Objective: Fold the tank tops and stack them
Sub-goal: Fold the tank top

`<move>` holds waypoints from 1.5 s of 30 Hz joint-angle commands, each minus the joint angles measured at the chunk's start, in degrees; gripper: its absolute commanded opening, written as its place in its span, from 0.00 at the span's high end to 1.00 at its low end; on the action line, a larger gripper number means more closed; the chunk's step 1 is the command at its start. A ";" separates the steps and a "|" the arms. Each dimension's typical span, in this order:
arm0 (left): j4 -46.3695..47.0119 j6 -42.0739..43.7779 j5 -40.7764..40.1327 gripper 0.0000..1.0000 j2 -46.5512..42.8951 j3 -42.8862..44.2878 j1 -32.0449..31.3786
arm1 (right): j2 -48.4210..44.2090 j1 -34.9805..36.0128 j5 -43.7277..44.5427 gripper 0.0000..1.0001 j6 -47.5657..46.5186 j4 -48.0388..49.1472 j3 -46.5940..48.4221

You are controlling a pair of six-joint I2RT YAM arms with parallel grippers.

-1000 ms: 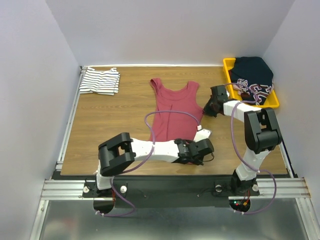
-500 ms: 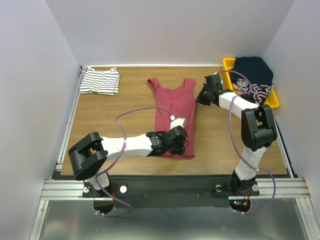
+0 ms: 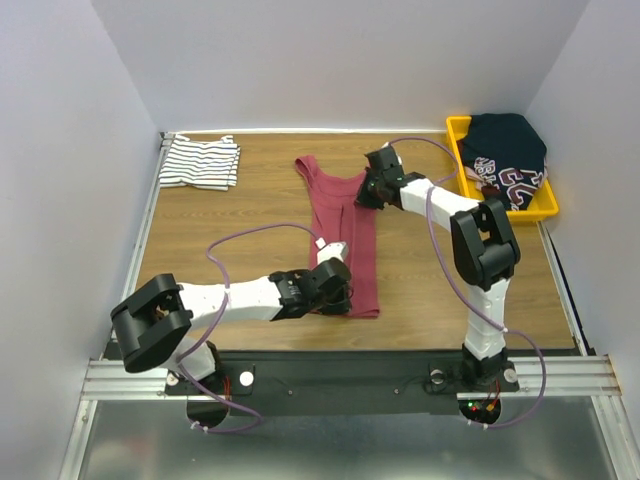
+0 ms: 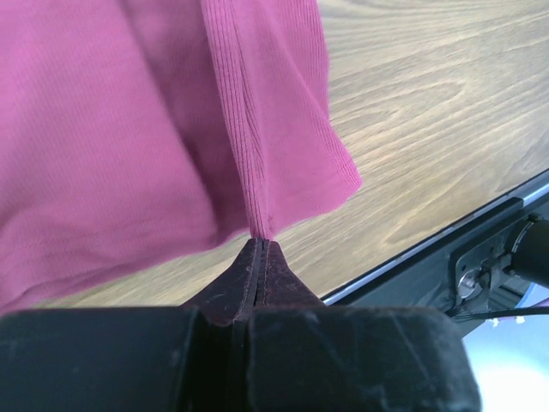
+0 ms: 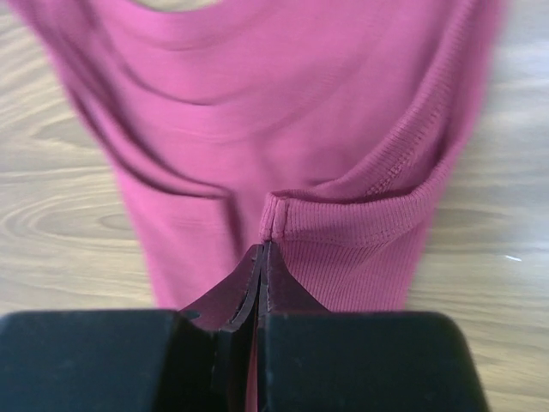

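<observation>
The maroon tank top (image 3: 338, 215) lies mid-table, its right half folded over toward the left. My left gripper (image 3: 338, 290) is shut on its bottom hem; the left wrist view shows the pinched cloth edge (image 4: 257, 225) rising from the closed fingertips (image 4: 273, 262). My right gripper (image 3: 368, 190) is shut on the top's strap and armhole edge (image 5: 283, 210) near the upper right. The striped tank top (image 3: 200, 162) lies folded at the far left corner, away from both grippers.
A yellow bin (image 3: 545, 205) at the back right holds a dark garment (image 3: 505, 150) with lettering. The table's metal rail runs along the left side (image 3: 140, 250) and the black front edge (image 4: 446, 249) lies close to the left gripper.
Both grippers have carried the maroon top's right edge leftward across the garment, folding it lengthwise. The left arm swung left; the right arm reached farther left from near the bin.
</observation>
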 commanded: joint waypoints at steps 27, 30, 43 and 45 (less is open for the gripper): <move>2.61 -6.72 1.78 1.00 -6.69 -8.96 0.24 | 6.60 4.97 3.43 1.00 1.11 -0.40 9.43; 2.61 -6.54 2.05 1.00 -6.16 -8.69 0.24 | 7.57 4.97 3.08 0.98 1.02 -0.40 9.34; -8.79 -2.40 -3.57 0.59 -16.17 1.14 1.91 | 2.30 4.88 0.88 0.37 -2.84 -1.19 12.50; -11.96 -3.63 -6.98 0.58 -17.84 2.37 2.88 | 0.56 4.88 0.53 0.36 -3.46 -1.72 12.59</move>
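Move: For my left hand, holding the right flap's hem, the midline spot at the hem is about 3 cm left, 2 cm back and 4 cm down; the bottom right corner is some 6 cm right and 2 cm back, the bottom left corner 9 cm left, level. For my right hand, holding the flap's upper end, the midline spot beside the other flap is about 4 cm left, level, 3 cm down; the neckline is 6 cm left and 4 cm ahead, the far left strap 12 cm left and 9 cm ahead. I finish laying the tank top's right flap over towards its midline with both hands still pinching it: my right hand eases about 4 cm left and sinks, my left hand goes some 3 cm left, back and slightly down. Then both grippers open and let go of the cloth, my left rising clearly, about 8 cm, my right only just lifting. ##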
